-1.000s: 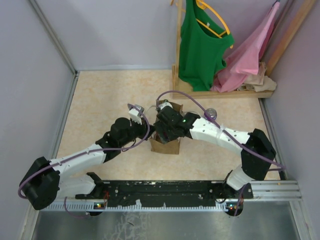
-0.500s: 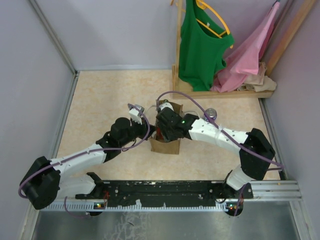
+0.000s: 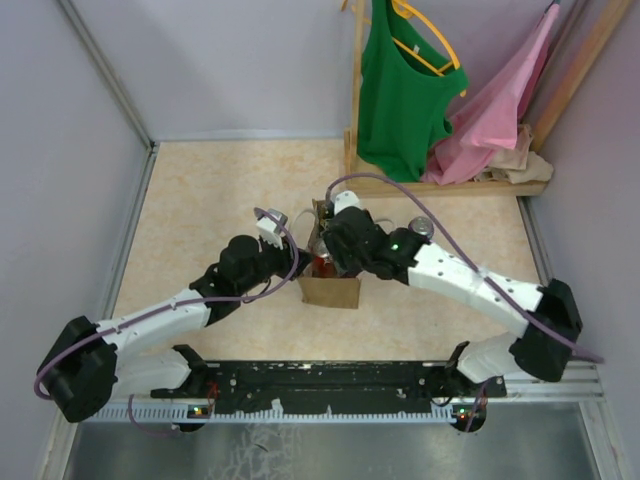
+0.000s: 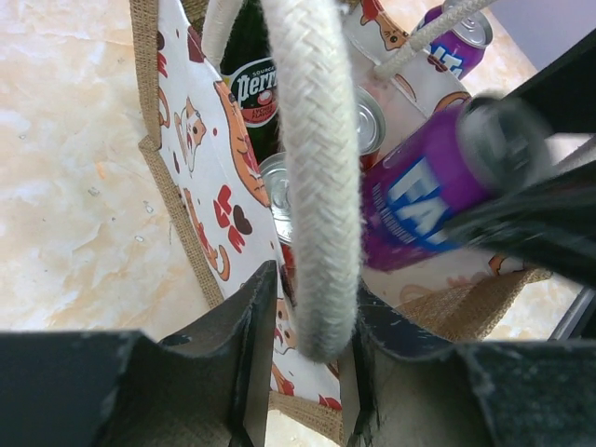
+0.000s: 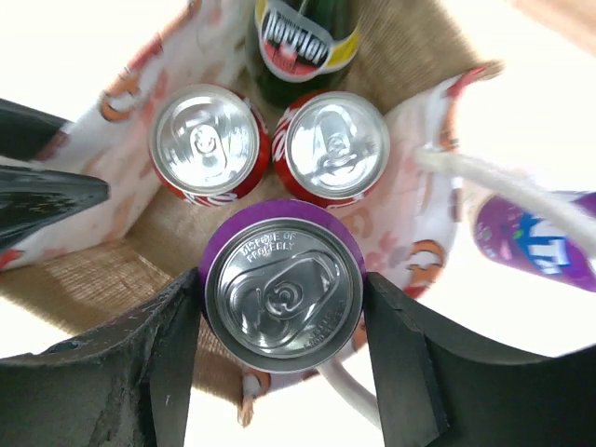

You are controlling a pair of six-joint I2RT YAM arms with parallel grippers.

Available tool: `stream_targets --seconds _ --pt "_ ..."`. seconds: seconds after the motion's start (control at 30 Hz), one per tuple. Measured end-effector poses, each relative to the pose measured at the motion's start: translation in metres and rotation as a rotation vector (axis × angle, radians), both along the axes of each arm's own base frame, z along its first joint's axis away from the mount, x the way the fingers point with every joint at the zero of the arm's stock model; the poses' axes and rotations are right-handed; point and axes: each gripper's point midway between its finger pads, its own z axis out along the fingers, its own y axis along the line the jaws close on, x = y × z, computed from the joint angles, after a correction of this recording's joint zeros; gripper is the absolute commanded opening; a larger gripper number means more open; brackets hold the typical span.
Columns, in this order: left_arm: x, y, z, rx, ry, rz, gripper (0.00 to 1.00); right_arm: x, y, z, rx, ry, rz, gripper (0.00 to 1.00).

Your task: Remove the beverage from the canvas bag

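The canvas bag (image 3: pixel 331 291) stands upright mid-table, its cat-print lining (image 4: pixel 200 186) showing in the left wrist view. My right gripper (image 5: pixel 284 307) is shut on a purple can (image 5: pixel 284 293), both fingers against its sides, just above the bag's mouth (image 3: pixel 330 250). The same can (image 4: pixel 419 196) shows tilted over the bag in the left wrist view. Two red cans (image 5: pixel 203 140) (image 5: pixel 335 144) and a green bottle (image 5: pixel 296 37) stand inside. My left gripper (image 4: pixel 312 307) is open around the bag's white rope handle (image 4: pixel 317 168), which rests against the right finger with a gap on the left.
Another purple can (image 3: pixel 422 227) stands on the table right of the bag, also visible in the right wrist view as a purple can (image 5: pixel 535 237). A wooden clothes rack (image 3: pixel 357 120) with a green top (image 3: pixel 400 90) and pink garment (image 3: pixel 490 110) fills the back right. Walls close in on both sides.
My right gripper closed on the purple can and lifted it toward the bag's mouth, its arm swinging out to the right. My left jaws loosened around the handle.
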Motion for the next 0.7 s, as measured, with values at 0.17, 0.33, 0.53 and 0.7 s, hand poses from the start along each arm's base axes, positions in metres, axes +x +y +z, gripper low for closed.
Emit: stream_targets --seconds 0.17,0.33,0.53,0.7 --pt "0.000 0.001 0.000 0.008 -0.007 -0.002 0.37 0.007 -0.010 0.072 0.108 -0.177 -0.016 0.00" --pt "0.000 0.000 0.000 0.008 -0.007 -0.002 0.37 0.025 -0.029 0.135 0.173 -0.384 -0.110 0.00" --pt "0.000 0.001 -0.001 0.010 -0.008 -0.002 0.37 0.038 -0.065 0.180 0.131 -0.579 -0.259 0.00" --pt "0.000 0.001 -0.001 0.012 -0.010 -0.003 0.37 0.045 -0.106 0.211 0.098 -0.699 -0.437 0.00"
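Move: At the canvas bag's near right corner, the right hand grips a purple can, its lower part still inside. The other purple can stands on the open table about 18 cm to this hand's right, 9 cm farther out and 9 cm lower. Inside the bag, the right red can is about 5 cm ahead and 1 cm left, the left red can 3 cm ahead and 7 cm left, the bottle 11 cm ahead and 5 cm left. From the left hand, that standing purple can is some 30 cm right and 9 cm ahead. Drawing the gripped purple can up out of the bag, the right hand rises about 21 cm quickly, then increasingly swings to its right, some 10 cm, clearing the bag's right rim. The wrist tips the fingers up some 40 degrees towards level and turns clockwise; the fingers keep their grip. The left hand stays at the bag's left rim and rope handle. ##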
